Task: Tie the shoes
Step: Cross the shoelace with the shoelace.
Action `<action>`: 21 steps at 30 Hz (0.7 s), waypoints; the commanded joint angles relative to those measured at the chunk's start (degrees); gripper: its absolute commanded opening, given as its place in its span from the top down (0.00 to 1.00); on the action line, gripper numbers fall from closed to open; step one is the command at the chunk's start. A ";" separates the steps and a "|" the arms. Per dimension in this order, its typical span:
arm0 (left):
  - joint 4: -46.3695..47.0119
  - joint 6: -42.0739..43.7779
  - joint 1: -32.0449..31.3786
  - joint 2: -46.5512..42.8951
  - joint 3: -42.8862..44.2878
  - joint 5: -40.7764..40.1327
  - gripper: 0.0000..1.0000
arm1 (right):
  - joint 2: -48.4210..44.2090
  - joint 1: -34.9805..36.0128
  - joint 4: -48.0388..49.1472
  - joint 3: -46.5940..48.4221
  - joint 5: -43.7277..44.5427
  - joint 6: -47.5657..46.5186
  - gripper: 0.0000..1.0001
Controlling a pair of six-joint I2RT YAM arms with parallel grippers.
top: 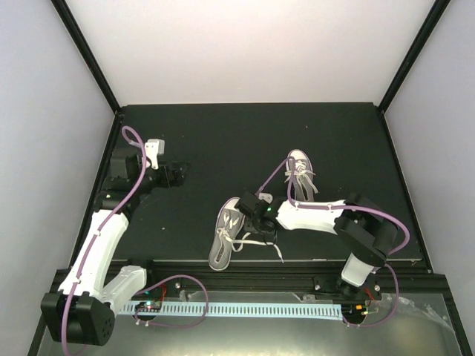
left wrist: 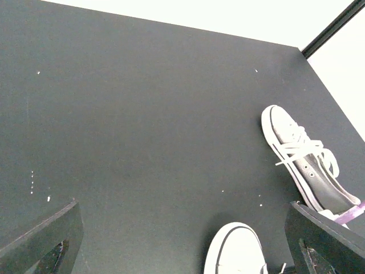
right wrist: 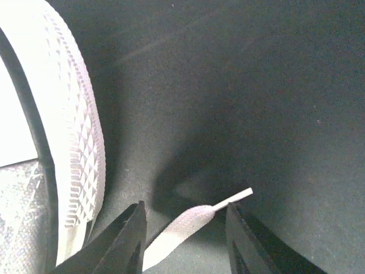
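Note:
Two grey shoes with white toe caps lie on the black table (top: 185, 141). The near shoe (top: 225, 241) sits by the front edge, its white laces (top: 261, 242) trailing loose to the right. The far shoe (top: 300, 178) lies further back, its laces also loose. My right gripper (top: 256, 215) hovers low beside the near shoe. In the right wrist view its jaws (right wrist: 185, 208) stand apart on either side of a flat lace end (right wrist: 185, 225) with a stiff tip, touching neither side; the shoe's ribbed white sole (right wrist: 80, 142) is at left. My left gripper (left wrist: 182, 208) is open and holds nothing, well left of both shoes (left wrist: 305, 165).
The near shoe's white toe cap (left wrist: 236, 251) pokes into the bottom of the left wrist view. White walls ring the table (left wrist: 142, 114), with black corner posts (top: 89, 67). A perforated rail (top: 245, 308) runs along the front below the table edge.

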 commanded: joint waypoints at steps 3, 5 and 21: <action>0.86 0.47 1.03 -1.22 -0.10 2.63 0.01 | 5.09 1.40 -6.26 3.72 2.43 1.29 0.66; 0.81 0.49 1.35 -1.35 -0.16 2.85 0.01 | 6.69 1.73 -9.75 5.73 4.51 1.39 0.73; 4.20 0.83 -0.95 1.70 -2.28 10.35 0.02 | -1.86 2.08 -12.11 12.85 17.17 -4.86 0.98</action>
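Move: The loose lace end of the near shoe lies practically under the right hand, about 1 cm ahead and 1 cm below, between its half-open fingertips. The near shoe's middle is about 9 cm to that hand's left and 4 cm back. The same shoe's other lace tip lies some 12 cm back and 8 cm right, and the far shoe 11 cm ahead and 13 cm right. From the left hand the loose lace end is some 10 cm back, 23 cm right and 23 cm below. Closing from a little under half open to shut, the right fingers pinch the lace just behind its tip beside the near shoe's toe, the hand hardly shifting while it rolls some 10 degrees, fingertips swinging right. Then, still shut, it begins to lift away from the table, about 3 cm up and some 1.5 cm forward. ##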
